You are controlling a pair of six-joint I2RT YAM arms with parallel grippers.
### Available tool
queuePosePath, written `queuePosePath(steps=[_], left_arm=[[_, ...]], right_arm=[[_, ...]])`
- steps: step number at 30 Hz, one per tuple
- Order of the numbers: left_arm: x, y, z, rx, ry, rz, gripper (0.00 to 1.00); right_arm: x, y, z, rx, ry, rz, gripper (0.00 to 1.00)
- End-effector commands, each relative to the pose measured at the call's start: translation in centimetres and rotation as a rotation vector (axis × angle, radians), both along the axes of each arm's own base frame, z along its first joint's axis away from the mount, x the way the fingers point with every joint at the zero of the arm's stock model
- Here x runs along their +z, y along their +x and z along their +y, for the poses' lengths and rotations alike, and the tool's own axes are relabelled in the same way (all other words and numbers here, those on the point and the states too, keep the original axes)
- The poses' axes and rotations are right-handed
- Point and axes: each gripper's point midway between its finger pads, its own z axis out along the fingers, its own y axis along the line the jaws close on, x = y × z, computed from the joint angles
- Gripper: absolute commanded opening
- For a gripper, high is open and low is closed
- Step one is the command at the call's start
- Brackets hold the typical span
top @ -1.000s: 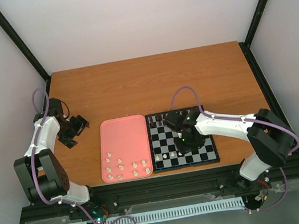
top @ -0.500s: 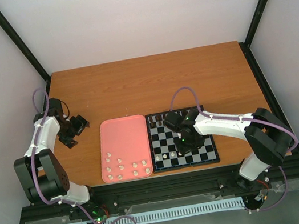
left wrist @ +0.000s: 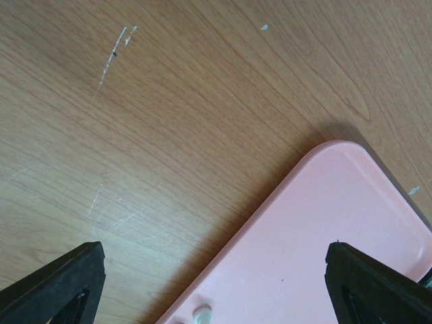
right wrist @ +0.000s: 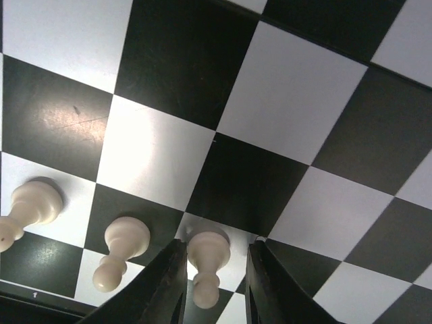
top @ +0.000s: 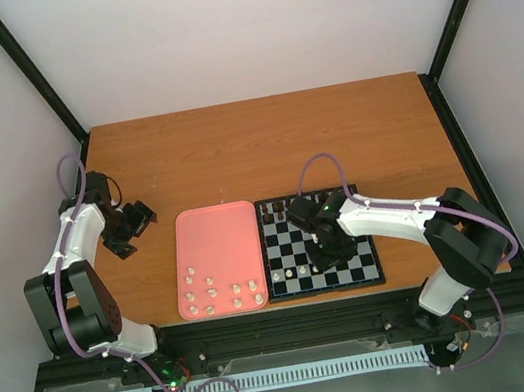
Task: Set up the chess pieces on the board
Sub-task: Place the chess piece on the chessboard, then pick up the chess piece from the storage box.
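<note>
The board (top: pixel 327 289) lies in front of the right arm. My right gripper (top: pixel 319 256) is low over its near rows. In the right wrist view the gripper (right wrist: pixel 216 246) is open a little, with a cream pawn (right wrist: pixel 208 262) standing on a white square between the fingers. The pawn is close to the left finger and there is a gap to the right one. Two more cream pawns (right wrist: pixel 120 248) stand to its left in the same row. Several cream chess pieces (top: pixel 225 295) remain on the pink tray (top: pixel 215 240). My left gripper (top: pixel 130 229) hangs open and holds nothing.
Dark pieces (top: pixel 273 211) stand at the board's far left edge. In the left wrist view my left gripper (left wrist: pixel 214 253) hovers over the tray's rounded corner (left wrist: pixel 331 152) and bare wooden table (left wrist: pixel 169 101). One cream piece (left wrist: pixel 201 313) peeks in at the bottom.
The right gripper's jaws have parted slightly around the pawn on the board. The right arm has shifted only a little. The left arm has not moved.
</note>
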Motion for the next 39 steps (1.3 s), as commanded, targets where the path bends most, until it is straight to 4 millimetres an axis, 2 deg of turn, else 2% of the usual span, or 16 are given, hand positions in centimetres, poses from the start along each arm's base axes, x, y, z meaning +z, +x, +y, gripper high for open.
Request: queuePosePath(steps=[1, 6, 10, 15, 19, 24, 27, 29, 33, 39], left_arm=[[0.6, 0.6, 0.2, -0.005, -0.002, -0.033, 1.00], [0.7, 0.6, 0.2, -0.006, -0.003, -0.037, 1.00], [0.8, 0.6, 0.1, -0.006, -0.003, -0.041, 1.00], [1.0, 0.5, 0.2, -0.008, 0.003, -0.047, 1.00], [0.9, 0.4, 0.1, -0.006, -0.001, -0.048, 1.00], [1.0, 0.5, 0.2, -0.005, 0.002, -0.051, 1.00], [1.2, 0.6, 0.2, -0.004, 0.004, -0.052, 1.00], [1.2, 0.6, 0.2, -0.002, 0.001, -0.053, 1.00], [1.3, 0.6, 0.2, -0.003, -0.001, -0.051, 1.00], [1.1, 0.6, 0.0, -0.004, -0.011, -0.048, 1.00]], right_arm=[[1.6, 0.9, -0.4, -0.017, -0.009, -0.058, 0.24], [4.4, 2.3, -1.1, -0.037, -0.043, -0.149, 0.27], [6.8, 4.1, 0.2, -0.003, -0.020, -0.208, 0.33], [8.6, 6.4, 5.0, 0.084, 0.059, -0.249, 0.41], [9.2, 6.8, 11.1, 0.198, 0.146, -0.250, 0.43], [8.0, 5.9, 19.9, 0.358, 0.243, -0.188, 0.43], [7.5, 5.0, 24.2, 0.429, 0.308, -0.148, 0.43], [6.8, 4.3, 26.3, 0.478, 0.329, -0.117, 0.43], [5.6, 2.2, 28.8, 0.582, 0.323, -0.061, 0.43], [3.9, 0.2, 29.1, 0.623, 0.303, -0.003, 0.45]])
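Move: The white pawn just set on the chessboard stands between the right hand's slightly open fingers, about 1 cm below the hand point. The next pawn is in the pink tray, some 29 cm left and 2 cm ahead of that hand. From it, two more pawns stand about 4 cm left and 4 ahead, and 5 left and 1 ahead; a taller piece stands 3 cm behind it. From the left hand it lies roughly 13 cm right, 10 back and 8 down. From around the freshly placed pawn the right hand lifts clear, rising about 9 cm while going forward, then sweeps some 29 cm left across the board to the tray, sinking halfway again and drawing back as it nears the next pawn. The wrist turns counter-clockwise by roughly 30 degrees and tilts its left side up; the fingers open wider. ##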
